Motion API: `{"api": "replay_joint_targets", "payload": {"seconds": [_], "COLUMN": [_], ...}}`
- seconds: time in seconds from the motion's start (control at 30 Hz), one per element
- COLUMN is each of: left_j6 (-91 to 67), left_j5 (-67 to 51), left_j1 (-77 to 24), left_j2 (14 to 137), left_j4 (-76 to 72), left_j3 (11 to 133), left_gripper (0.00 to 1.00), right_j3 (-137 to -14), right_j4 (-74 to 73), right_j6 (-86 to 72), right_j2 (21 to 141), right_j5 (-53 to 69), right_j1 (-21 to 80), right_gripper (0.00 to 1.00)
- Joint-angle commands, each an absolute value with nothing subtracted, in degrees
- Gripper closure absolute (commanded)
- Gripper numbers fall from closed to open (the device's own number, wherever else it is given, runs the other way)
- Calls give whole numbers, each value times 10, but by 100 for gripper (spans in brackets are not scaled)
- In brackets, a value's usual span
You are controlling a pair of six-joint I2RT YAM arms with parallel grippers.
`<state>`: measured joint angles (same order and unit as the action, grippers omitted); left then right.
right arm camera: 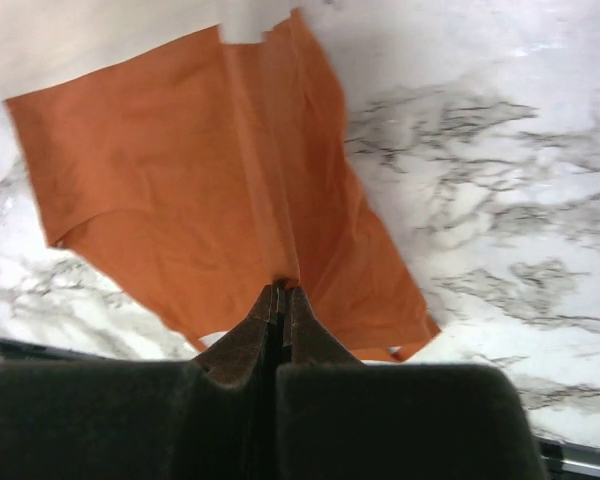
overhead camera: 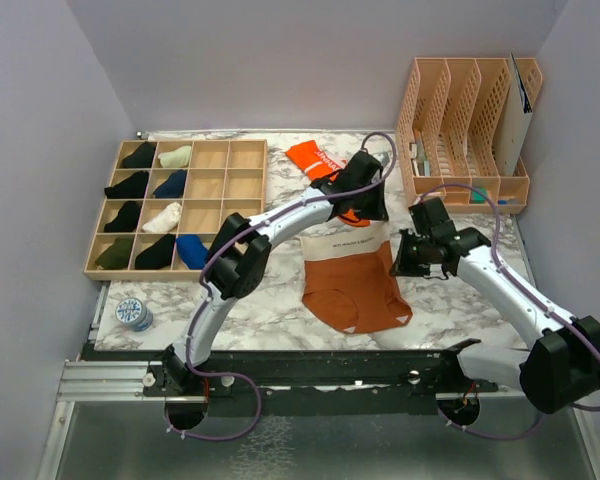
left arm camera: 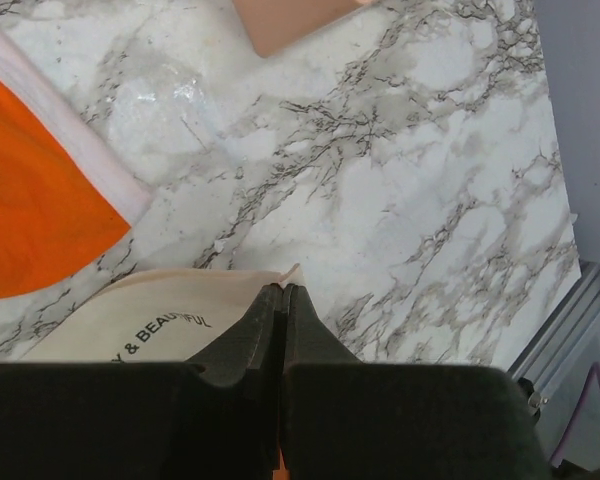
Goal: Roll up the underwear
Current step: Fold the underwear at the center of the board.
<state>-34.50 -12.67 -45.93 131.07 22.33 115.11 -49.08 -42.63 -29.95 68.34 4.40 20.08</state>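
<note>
The rust-brown underwear [overhead camera: 352,288] lies spread in the middle of the marble table, its cream lettered waistband [overhead camera: 346,241] at the far side. My left gripper [overhead camera: 364,217] is shut on the waistband's corner [left arm camera: 280,276], seen close in the left wrist view beside the lettering [left arm camera: 165,325]. My right gripper [overhead camera: 401,262] is shut on a pinch of the rust-brown cloth [right arm camera: 200,190] near its right edge, pulling a ridge up into the fingertips [right arm camera: 283,292]. The bright orange underwear [overhead camera: 314,158] lies farther back, also in the left wrist view [left arm camera: 30,220].
A wooden compartment tray [overhead camera: 212,200] holding several small fabric bundles sits at the left. A peach file organizer [overhead camera: 468,110] stands at the back right. A small round tin [overhead camera: 133,314] rests near the table's front left edge.
</note>
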Motion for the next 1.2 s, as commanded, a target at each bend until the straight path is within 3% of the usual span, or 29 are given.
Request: {"api": "replay_joint_targets", "payload": {"seconds": [0.0, 0.53, 1.17], "left_j6": [-347, -307, -268], "left_j5": [-174, -244, -272], "left_j1": [-437, -350, -285], "left_j2": [1249, 1094, 1066], "left_j4": [135, 26, 54], "left_j3": [1077, 816, 747], "left_gripper": [100, 100, 100], "right_j3": [-527, -572, -609], "right_j4": [-444, -354, -281], "right_j6": [-338, -444, -483], "right_j2": [695, 804, 923], "right_j5": [59, 101, 112], "right_j1": [255, 387, 445], "right_gripper": [100, 100, 100]}}
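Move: My left hand holds the raised right corner of the underwear's cream waistband. The waistband's left corner lies about 21 cm to its left, 3 cm back and 10 cm below. My right hand holds the raised right edge. The left leg edge lies some 23 cm to its left, 3 cm back and 8 cm below. From my left hand, the orange cloth is about 14 cm ahead and 14 cm left; the tan roll in the tray is roughly 38 cm left and 5 cm back. I sweep both hands left together, still pinching the waistband corner and side edge, and carry the right half over the left half towards its left edge. My left hand goes about 15 cm and my right about 17 cm, nearly level, sinking only slightly and slowing at the end. My right wrist rolls and turns some 15 degrees, partly counter-clockwise; all fingers stay shut. ##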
